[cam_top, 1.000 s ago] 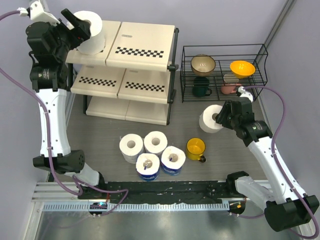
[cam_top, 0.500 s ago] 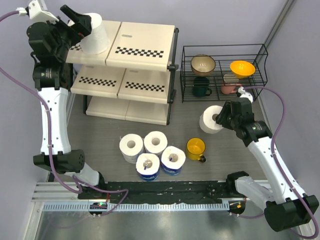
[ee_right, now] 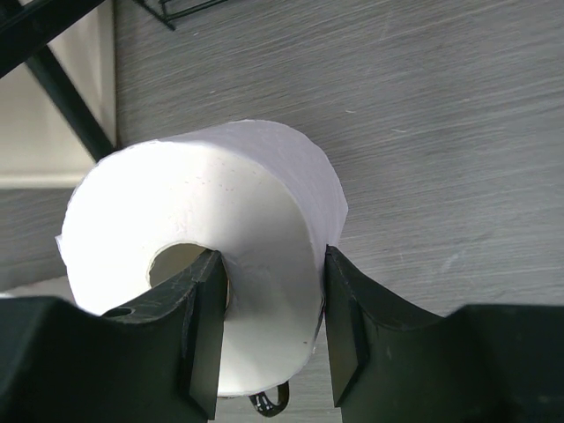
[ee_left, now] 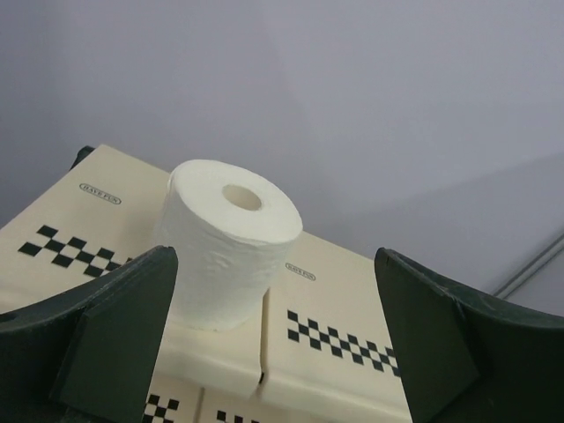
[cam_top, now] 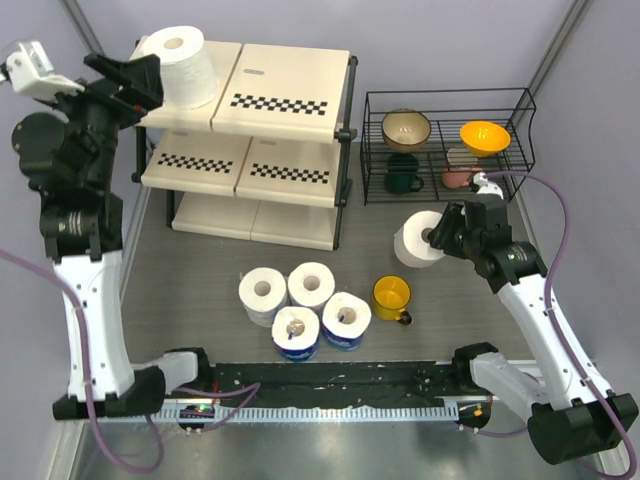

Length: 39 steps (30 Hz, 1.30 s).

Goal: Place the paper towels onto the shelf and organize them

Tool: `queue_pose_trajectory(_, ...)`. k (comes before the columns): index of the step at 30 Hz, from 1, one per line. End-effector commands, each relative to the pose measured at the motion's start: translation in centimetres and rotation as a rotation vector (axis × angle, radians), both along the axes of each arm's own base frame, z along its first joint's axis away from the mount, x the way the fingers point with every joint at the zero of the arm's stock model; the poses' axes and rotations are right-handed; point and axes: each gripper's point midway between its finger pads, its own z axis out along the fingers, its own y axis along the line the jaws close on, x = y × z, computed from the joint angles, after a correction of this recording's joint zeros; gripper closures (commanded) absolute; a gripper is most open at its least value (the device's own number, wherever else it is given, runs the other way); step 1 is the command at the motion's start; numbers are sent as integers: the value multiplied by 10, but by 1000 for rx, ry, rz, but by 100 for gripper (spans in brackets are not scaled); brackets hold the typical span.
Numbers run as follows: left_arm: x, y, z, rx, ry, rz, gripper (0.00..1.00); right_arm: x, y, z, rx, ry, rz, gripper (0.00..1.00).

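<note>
The shelf (cam_top: pixel 290 90) stands at the back left. One bare white paper towel roll (cam_top: pixel 180 65) stands upright on the left end of its top board. My left gripper (cam_top: pixel 125 75) is open and empty, just left of that roll. In the left wrist view the roll (ee_left: pixel 231 242) stands on the shelf (ee_left: pixel 352 300) beyond the open gripper (ee_left: pixel 273 344). My right gripper (cam_top: pixel 445 232) is shut on another bare roll (cam_top: pixel 420 238), held above the table, with one finger in its core in the right wrist view (ee_right: pixel 264 203). Two bare rolls (cam_top: pixel 263 292) and two blue-wrapped rolls (cam_top: pixel 296 332) stand grouped on the table.
A yellow mug (cam_top: pixel 391 297) stands to the right of the grouped rolls. A black wire rack (cam_top: pixel 450 92) with bowls and mugs stands at the back right, close behind my right gripper. Walls close off the back and both sides.
My left gripper let go of the roll, which now stands upright on the top board, and the arm drew back to the left. The right arm and its roll barely moved.
</note>
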Motion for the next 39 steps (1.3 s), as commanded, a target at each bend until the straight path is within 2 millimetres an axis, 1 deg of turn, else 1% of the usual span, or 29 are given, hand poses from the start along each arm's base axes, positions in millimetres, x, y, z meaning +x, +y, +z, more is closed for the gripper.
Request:
queue_pose_trajectory(1, -43, -6, -1, -13, -44, -26, 0, 15, 37, 53, 96, -138, 206, 89)
queue_pose_trajectory(2, -58, -9, 0, -13, -56, -39, 0, 15, 42, 59, 100, -145, 237, 89)
queue_pose_trajectory(3, -61, -13, -6, -13, -48, -59, 0, 14, 48, 62, 118, -144, 273, 89)
queue_pose_trajectory(4, -60, -17, -19, -10, -16, -84, 0, 12, 50, 65, 120, -142, 287, 89)
queue_pose_trajectory(5, -70, -21, -23, -12, -9, -102, 0, 13, 52, 72, 123, -151, 297, 89)
queue_pose_trajectory(6, -72, -24, -28, -10, 1, -119, 0, 14, 53, 73, 124, -146, 301, 89)
queue_pose_trajectory(7, -72, -31, -41, -2, 31, -156, 0, 13, 55, 74, 131, -140, 316, 89)
queue_pose_trajectory(8, -80, -34, -44, 1, 36, -175, 0, 13, 59, 79, 136, -146, 331, 89)
queue_pose_trajectory(10, -81, -38, -63, 8, 78, -195, 0, 11, 67, 77, 149, -117, 374, 89)
queue_pose_trajectory(11, -82, -39, -72, 20, 102, -201, 0, 10, 71, 82, 152, -120, 388, 89)
queue_pose_trajectory(12, -87, -39, -76, 29, 105, -200, 0, 8, 76, 82, 149, -119, 402, 89)
queue_pose_trajectory(15, -85, -46, -99, 34, 161, -245, 0, 15, 68, 75, 107, -112, 335, 90)
queue_pose_trajectory(18, -85, -62, -114, 30, 199, -334, 0, 25, 58, 60, 73, -79, 268, 91)
queue_pose_trajectory(20, -88, -71, -119, 44, 207, -367, 0, 33, 59, 48, 79, -57, 247, 91)
queue_pose_trajectory(21, -86, -67, -122, 54, 214, -339, 0, 39, 61, 46, 86, -67, 240, 92)
queue_pose_trajectory(22, -95, -81, -124, 66, 215, -387, 0, 42, 63, 43, 94, -64, 241, 92)
queue_pose_trajectory(23, -98, -84, -125, 74, 214, -391, 0, 46, 65, 32, 101, -36, 239, 92)
queue_pose_trajectory(24, -97, -84, -129, 78, 224, -373, 0, 49, 70, 31, 114, -39, 251, 92)
queue_pose_trajectory(25, -102, -93, -134, 94, 235, -404, 0, 50, 72, 28, 122, -32, 255, 94)
queue_pose_trajectory(26, -103, -95, -137, 102, 244, -404, 0, 52, 76, 23, 127, -16, 265, 94)
queue_pose_trajectory(28, -103, -104, -151, 116, 277, -419, 0, 51, 82, 23, 137, -14, 286, 94)
queue_pose_trajectory(29, -102, -107, -156, 120, 287, -425, 0, 49, 89, 26, 135, -21, 310, 94)
queue_pose_trajectory(31, -102, -114, -168, 130, 314, -435, 0, 46, 92, 32, 115, -41, 319, 94)
queue_pose_trajectory(32, -100, -115, -173, 138, 323, -433, 0, 41, 101, 39, 106, -55, 350, 94)
queue_pose_trajectory(34, -100, -118, -181, 152, 337, -433, 0, 34, 105, 44, 76, -57, 364, 94)
queue_pose_trajectory(35, -98, -117, -184, 158, 344, -419, 0, 31, 110, 52, 78, -72, 379, 94)
queue_pose_trajectory(36, -97, -117, -187, 161, 349, -417, 0, 24, 114, 53, 56, -67, 388, 94)
queue_pose_trajectory(38, -94, -115, -190, 167, 358, -403, 0, 18, 118, 66, 57, -94, 405, 94)
queue_pose_trajectory(39, -92, -116, -194, 169, 370, -402, 0, 9, 127, 68, 58, -90, 440, 94)
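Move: The left hand, empty and wide open, has the paper towel roll in the right gripper about 50 cm to its right, 8 cm back and 39 cm below; the roll already placed on the top shelf stands some 12 cm straight ahead and 5 cm lower. From the right hand, the shelf's near right foot lies about 25 cm left and 13 cm ahead, the yellow mug 9 cm left and 2 cm back, and the nearer standing roll 22 cm left and 12 cm back, all some 15 cm below. The left hand backs straight away from the roll on the top shelf by about 9 cm, fingers staying open, then sinks some 19 cm in front of the shelves while swinging right towards the roll in the other gripper, its wrist turning clockwise and tipping down by roughly 20 to 25 degrees. The right hand keeps its pinch on the end rim of its roll and carries it about 11 cm left, towards the middle and the left hand, rising some 5 cm, dipping back to its starting height, and turning counter-clockwise as it goes. ##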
